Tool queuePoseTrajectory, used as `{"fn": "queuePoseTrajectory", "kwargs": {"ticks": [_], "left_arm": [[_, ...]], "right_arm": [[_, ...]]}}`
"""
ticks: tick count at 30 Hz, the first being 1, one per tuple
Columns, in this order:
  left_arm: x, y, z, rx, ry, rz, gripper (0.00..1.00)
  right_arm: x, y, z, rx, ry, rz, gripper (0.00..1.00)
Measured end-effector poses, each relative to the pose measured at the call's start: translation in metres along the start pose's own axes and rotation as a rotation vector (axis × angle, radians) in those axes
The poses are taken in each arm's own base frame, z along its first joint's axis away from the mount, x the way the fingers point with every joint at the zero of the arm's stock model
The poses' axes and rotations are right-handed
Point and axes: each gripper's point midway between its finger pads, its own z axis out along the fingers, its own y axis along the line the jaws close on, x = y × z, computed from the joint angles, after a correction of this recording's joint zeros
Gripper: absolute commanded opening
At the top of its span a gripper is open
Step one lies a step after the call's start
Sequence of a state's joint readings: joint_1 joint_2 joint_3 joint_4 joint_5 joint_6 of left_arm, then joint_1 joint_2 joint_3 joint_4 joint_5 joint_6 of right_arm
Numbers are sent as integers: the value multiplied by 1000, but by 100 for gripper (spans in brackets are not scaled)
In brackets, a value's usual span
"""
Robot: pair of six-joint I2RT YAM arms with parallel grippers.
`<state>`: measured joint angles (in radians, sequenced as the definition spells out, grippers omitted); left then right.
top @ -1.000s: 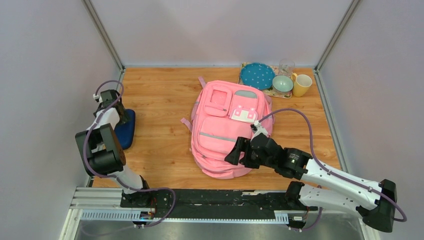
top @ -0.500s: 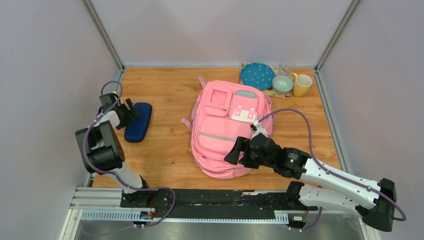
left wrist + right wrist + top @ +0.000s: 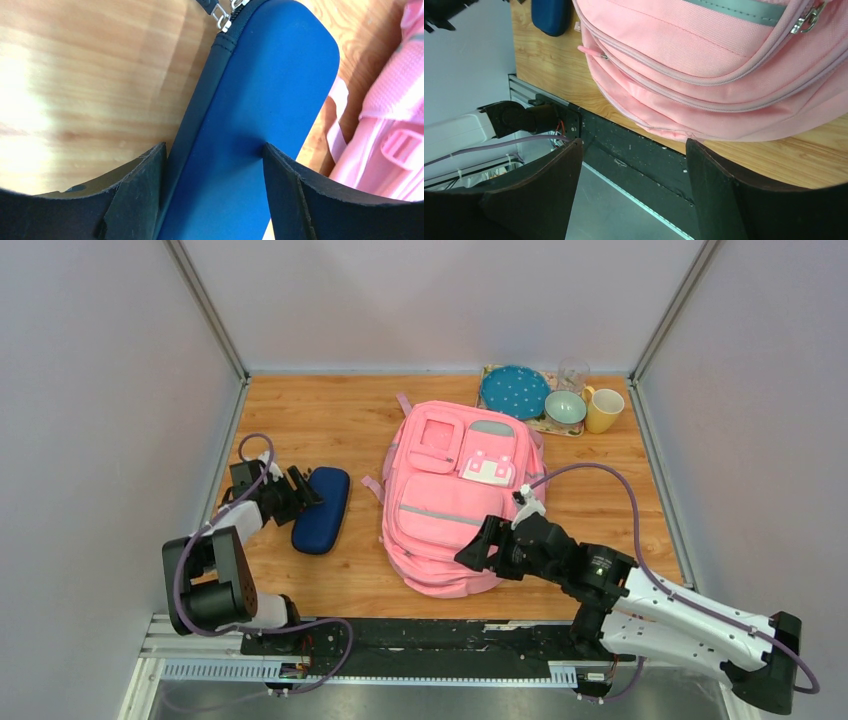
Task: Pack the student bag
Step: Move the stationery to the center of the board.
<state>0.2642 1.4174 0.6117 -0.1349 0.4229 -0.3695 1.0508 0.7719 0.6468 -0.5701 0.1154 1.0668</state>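
The student bag [image 3: 455, 490] is a large pink backpack lying flat mid-table, front pockets up; the right wrist view shows its lower edge [image 3: 704, 50]. A small navy blue zip case [image 3: 322, 510] lies just left of it. My left gripper [image 3: 300, 490] is closing on the case's near end; in the left wrist view both fingers press against the case [image 3: 260, 100], with its zip pull at the far end. My right gripper [image 3: 472, 545] stands open at the bag's near edge, and in the right wrist view nothing sits between its fingers [image 3: 634, 150].
A tray at the back right holds a teal plate [image 3: 514, 390], a small bowl [image 3: 565, 406] and a glass [image 3: 573, 372], with a yellow mug [image 3: 604, 410] beside them. Walls enclose the table on three sides. The black rail [image 3: 400, 640] runs along the near edge.
My left gripper has moved the navy case from the table's left edge rightward to beside the bag, closing a little. The right gripper has barely shifted.
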Motion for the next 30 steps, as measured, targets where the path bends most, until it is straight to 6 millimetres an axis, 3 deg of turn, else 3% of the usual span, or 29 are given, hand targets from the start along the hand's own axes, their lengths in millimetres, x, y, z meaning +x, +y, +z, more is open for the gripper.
{"fn": "queuePoseTrajectory", "kwargs": {"ticks": [13,21,24,30], "left_arm": [[79,-41,-21,156,78,56,73],[114,-51,-38,245,90,61,73],[123,-55,-43,262,99,53,73],[134,-54,-52,261,103,18,74]], "right_arm": [[-4,7,-8,-52,-25,8,78],[2,25,11,-85,32,0,78],[8,37,23,-78,68,-22,77],[27,84,45,-146,148,-75,77]]}}
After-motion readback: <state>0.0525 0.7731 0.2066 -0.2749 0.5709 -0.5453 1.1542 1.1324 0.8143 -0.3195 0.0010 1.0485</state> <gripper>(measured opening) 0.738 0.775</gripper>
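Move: Just under the left hand, whose fingers are already on it, the blue stationery case has its middle some 3 cm to the right, 2 cm back and 1 cm below. The strap end of the pink backpack lies about 17 cm right and 5 cm ahead; the backpack's middle is roughly 41 cm right and 1 cm ahead, some 3 cm higher. From the right hand the stationery case is about 41 cm left, 14 cm ahead and 13 cm below. Dragging the stationery case over the board, the left hand travels about 12 cm back and 10 cm right, level, turning slightly clockwise, one finger still against the case's left long side and the other over its top, opening hardly changed. The right hand lifts a little, then speeds some 10 cm left above the backpack towards the case, still open, turning slightly counter-clockwise. ##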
